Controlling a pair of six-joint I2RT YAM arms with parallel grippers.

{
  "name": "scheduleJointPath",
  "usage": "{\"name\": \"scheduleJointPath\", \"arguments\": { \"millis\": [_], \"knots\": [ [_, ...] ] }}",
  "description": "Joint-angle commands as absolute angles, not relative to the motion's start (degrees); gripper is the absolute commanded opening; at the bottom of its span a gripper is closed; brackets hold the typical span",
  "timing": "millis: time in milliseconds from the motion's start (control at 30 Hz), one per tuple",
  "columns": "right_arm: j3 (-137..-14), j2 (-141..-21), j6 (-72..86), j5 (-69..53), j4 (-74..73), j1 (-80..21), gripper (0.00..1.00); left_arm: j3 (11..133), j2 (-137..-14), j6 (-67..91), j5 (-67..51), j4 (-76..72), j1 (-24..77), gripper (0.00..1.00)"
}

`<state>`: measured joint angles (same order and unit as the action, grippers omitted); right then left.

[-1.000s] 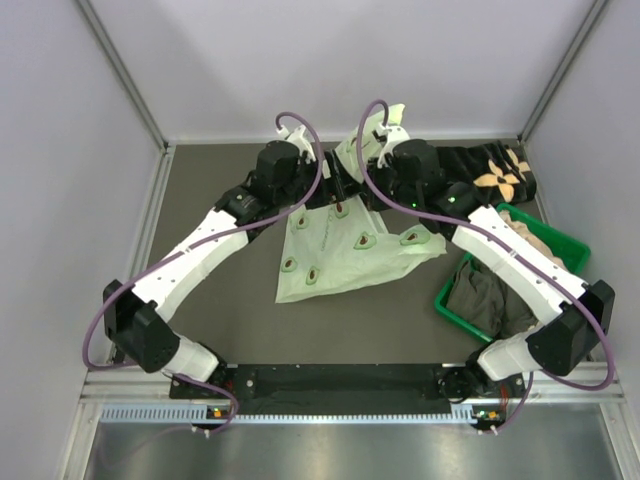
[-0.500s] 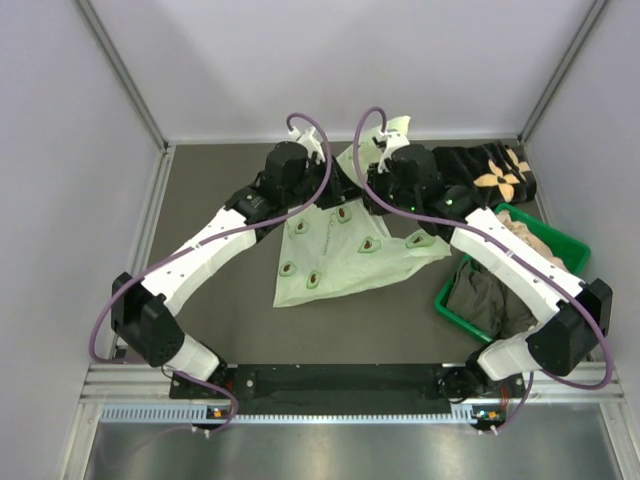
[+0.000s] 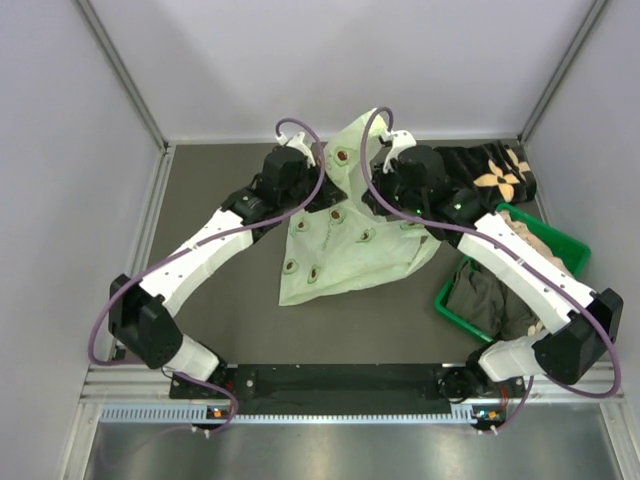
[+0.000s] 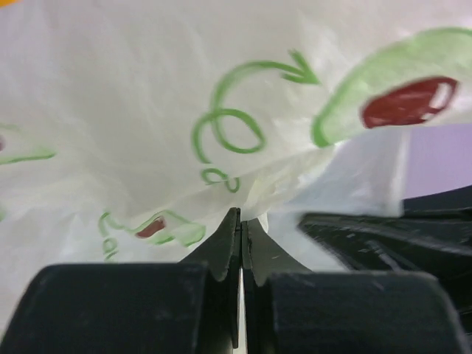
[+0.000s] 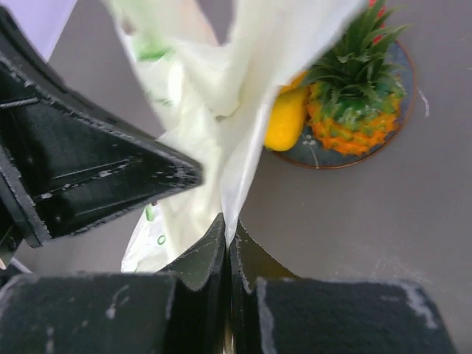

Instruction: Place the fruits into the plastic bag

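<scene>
The pale green plastic bag (image 3: 350, 245) with avocado prints lies mid-table, its upper part raised into a peak between the two wrists. My left gripper (image 4: 241, 218) is shut on a fold of the bag film (image 4: 147, 110). Beside it, my right gripper (image 5: 228, 226) is shut on another edge of the bag (image 5: 221, 96). Beyond that edge, in the right wrist view, an orange pineapple (image 5: 354, 122) with a green crown and a yellow fruit (image 5: 286, 122) sit on a small grey plate (image 5: 324, 157). A red bit (image 5: 376, 11) shows behind the crown. In the top view the fruits are hidden.
A green basket (image 3: 565, 250) holding dark and beige clothes stands at the right. A dark cloth with a pale flower print (image 3: 500, 172) lies at the back right. Grey walls close in the back and both sides.
My left gripper has closed onto the bag. The bag's upper part has shifted to the left. The right gripper has stayed shut on the bag.
</scene>
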<state>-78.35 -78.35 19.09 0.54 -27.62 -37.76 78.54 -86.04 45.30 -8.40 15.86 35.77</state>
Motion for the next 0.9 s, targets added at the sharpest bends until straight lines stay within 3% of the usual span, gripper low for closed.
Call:
{"name": "scheduleJointPath", "arguments": {
  "millis": [0, 200, 433, 800, 867],
  "knots": [
    [-78.05, -76.20, 17.58, 5.00, -29.26, -36.22, 0.00, 80.77, -81.39, 39.48, -1.59, 27.04, 32.97, 0.00],
    [-75.50, -72.70, 17.32, 5.53, -33.93, -24.55, 0.00, 82.44, -75.33, 33.33, -3.60, 43.21, 20.58, 0.00],
    [-74.62, -71.54, 14.50, 10.37, -37.44, -21.89, 0.00, 94.03, -76.73, 26.11, -2.46, 59.21, 15.38, 0.00],
    [-75.50, -72.95, 13.45, 15.12, -40.69, -21.88, 0.00, 98.27, -77.61, 24.43, 1.76, 64.34, 13.45, 0.00],
    [-75.32, -72.60, 13.01, 11.72, -39.82, -21.88, 0.00, 97.21, -77.35, 23.30, -5.30, 61.20, 13.45, 0.00]
  ]
}}
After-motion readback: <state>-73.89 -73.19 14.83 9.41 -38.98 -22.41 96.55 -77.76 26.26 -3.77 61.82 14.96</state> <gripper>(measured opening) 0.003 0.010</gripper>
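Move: Both shut hands already pinch the plastic bag's film, some 8 cm apart; the body of the bag hangs about 10 cm below them, roughly 3 cm to the right and 2 cm back of the left hand, and 5 cm left of and level with the right. The fruit bowl stands about 22 cm ahead of the left hand and 2 cm to its right. From the right hand, the bowl is 24 cm ahead and 7 cm left; the green crate is about 37 cm right and 3 cm back. All this lies some 24 cm lower. Keeping their pinch on the film, both hands swing apart in one quick sweep that slows sharply halfway through: the left goes about 20 cm left, away from the right hand, dipping slightly, then rising about 5 cm and easing back a little while it rolls left side up and turns counter-clockwise. The right hand goes some 14 cm right towards the green crate, sinking about 4 cm and turning roughly 20 degrees clockwise as it draws its side of the bag outwards. ##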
